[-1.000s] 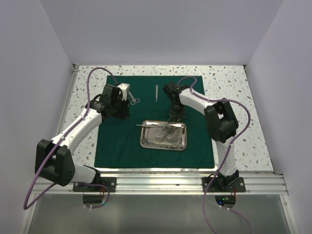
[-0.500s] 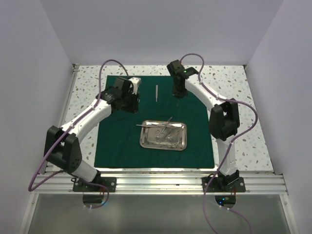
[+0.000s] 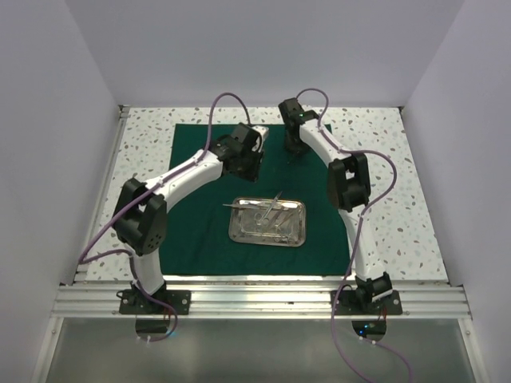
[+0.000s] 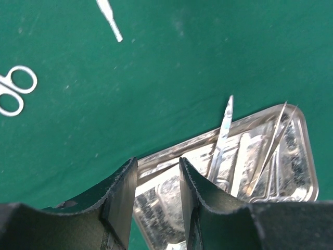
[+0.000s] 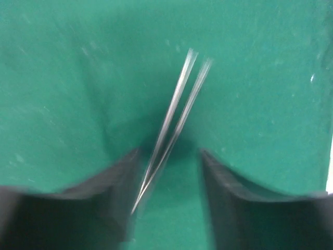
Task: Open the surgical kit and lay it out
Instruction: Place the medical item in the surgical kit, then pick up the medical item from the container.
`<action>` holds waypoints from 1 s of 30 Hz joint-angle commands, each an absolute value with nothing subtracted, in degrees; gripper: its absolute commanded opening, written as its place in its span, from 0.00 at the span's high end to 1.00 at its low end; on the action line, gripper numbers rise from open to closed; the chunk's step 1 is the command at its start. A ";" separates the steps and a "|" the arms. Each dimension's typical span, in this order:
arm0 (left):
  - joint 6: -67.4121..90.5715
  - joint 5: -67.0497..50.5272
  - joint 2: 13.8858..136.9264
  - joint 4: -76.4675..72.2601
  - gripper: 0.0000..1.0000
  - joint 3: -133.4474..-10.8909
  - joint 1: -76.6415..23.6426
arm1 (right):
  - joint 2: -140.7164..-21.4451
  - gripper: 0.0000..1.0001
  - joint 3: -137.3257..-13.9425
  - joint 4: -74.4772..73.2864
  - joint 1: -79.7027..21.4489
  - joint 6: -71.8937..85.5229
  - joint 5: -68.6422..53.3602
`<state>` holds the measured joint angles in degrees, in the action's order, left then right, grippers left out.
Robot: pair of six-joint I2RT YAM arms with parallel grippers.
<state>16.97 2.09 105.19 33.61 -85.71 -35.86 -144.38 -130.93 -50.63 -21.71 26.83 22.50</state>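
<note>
The surgical kit lies unwrapped, its dark green drape (image 3: 192,223) spread flat. The steel tray (image 3: 267,242) sits near the middle with several slim instruments (image 3: 268,212) in it. My left gripper (image 3: 247,163) hovers above the drape behind the tray. In the left wrist view it (image 4: 156,166) is open and empty, with the tray (image 4: 255,117) beyond it, ring-handled scissors (image 4: 13,94) at left and a slim instrument tip (image 4: 110,21) at top. My right gripper (image 3: 295,148) is at the far side of the drape. It (image 5: 169,156) is open, with tweezers (image 5: 177,109) lying on the cloth between its fingers, nearer the left one.
Speckled tabletop (image 3: 399,199) borders the drape on all sides, with white walls at left, right and back. Purple cables (image 3: 227,100) loop above both arms. The right arm's elbow (image 3: 347,179) hangs over the drape's right part.
The left arm swung right from the drape's left part to behind the tray. The right gripper carried tweezers from the tray to the far side, then opened.
</note>
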 commanded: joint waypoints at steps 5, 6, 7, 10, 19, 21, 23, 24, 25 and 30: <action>17.67 3.08 108.63 35.16 0.59 -90.97 -40.16 | -143.36 0.16 -131.93 -47.28 -20.92 26.28 25.22; 17.41 2.82 108.63 34.72 0.59 -90.01 -40.60 | -142.48 0.16 -130.88 -47.29 -20.83 26.45 25.31; 17.05 2.64 108.46 33.67 0.59 -89.30 -41.13 | -139.51 0.16 -127.65 -47.02 -20.92 26.72 25.57; 16.96 2.72 108.11 31.48 0.59 -85.79 -42.71 | -131.44 0.16 -118.52 -45.44 -20.92 27.24 26.10; 17.14 1.49 109.16 23.04 0.59 -77.87 -45.35 | -109.09 0.16 -97.32 -45.35 -20.83 31.20 23.48; 17.58 1.76 110.30 22.24 0.59 -78.22 -45.96 | -105.48 0.16 -95.72 -46.05 -20.83 31.29 22.77; 17.84 2.20 111.35 21.10 0.59 -78.83 -46.32 | -103.72 0.16 -94.22 -47.36 -20.83 31.47 21.19; 18.02 2.20 111.71 20.92 0.59 -79.53 -46.41 | -102.32 0.16 -93.87 -47.90 -20.92 31.64 20.75; 17.93 2.02 112.14 20.40 0.59 -79.80 -46.32 | -101.52 0.16 -92.91 -48.25 -20.92 31.64 20.22; 17.05 2.02 115.22 19.95 0.59 -81.74 -47.11 | -97.56 0.17 -89.39 -49.13 -21.00 31.29 20.74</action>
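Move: The tweezers lie on the cloth between the right fingers, their middle about 2 cm ahead of that hand; the scalpel lies some 16 cm left and 1 cm ahead of that hand. The scissors in the tray are about 6 cm back, 7 cm right and 10 cm below the left hand. From the scissors, the white handle is 3 cm right and 2 cm back, the tray's tweezers 7 cm right and 4 cm back, and the slim tool 9 cm left, level with them. The tweezers on the cloth are let go as the right fingers finish opening wide; that hand, after a brief nudge forward, backs off about 12 cm and climbs some 14 cm, drifting right. Over the tray's scissors the left hand comes down about 9 cm, first going right, then back and down, then right again, turning some 10 degrees clockwise, its fingers kept part open to either side of the shanks. ##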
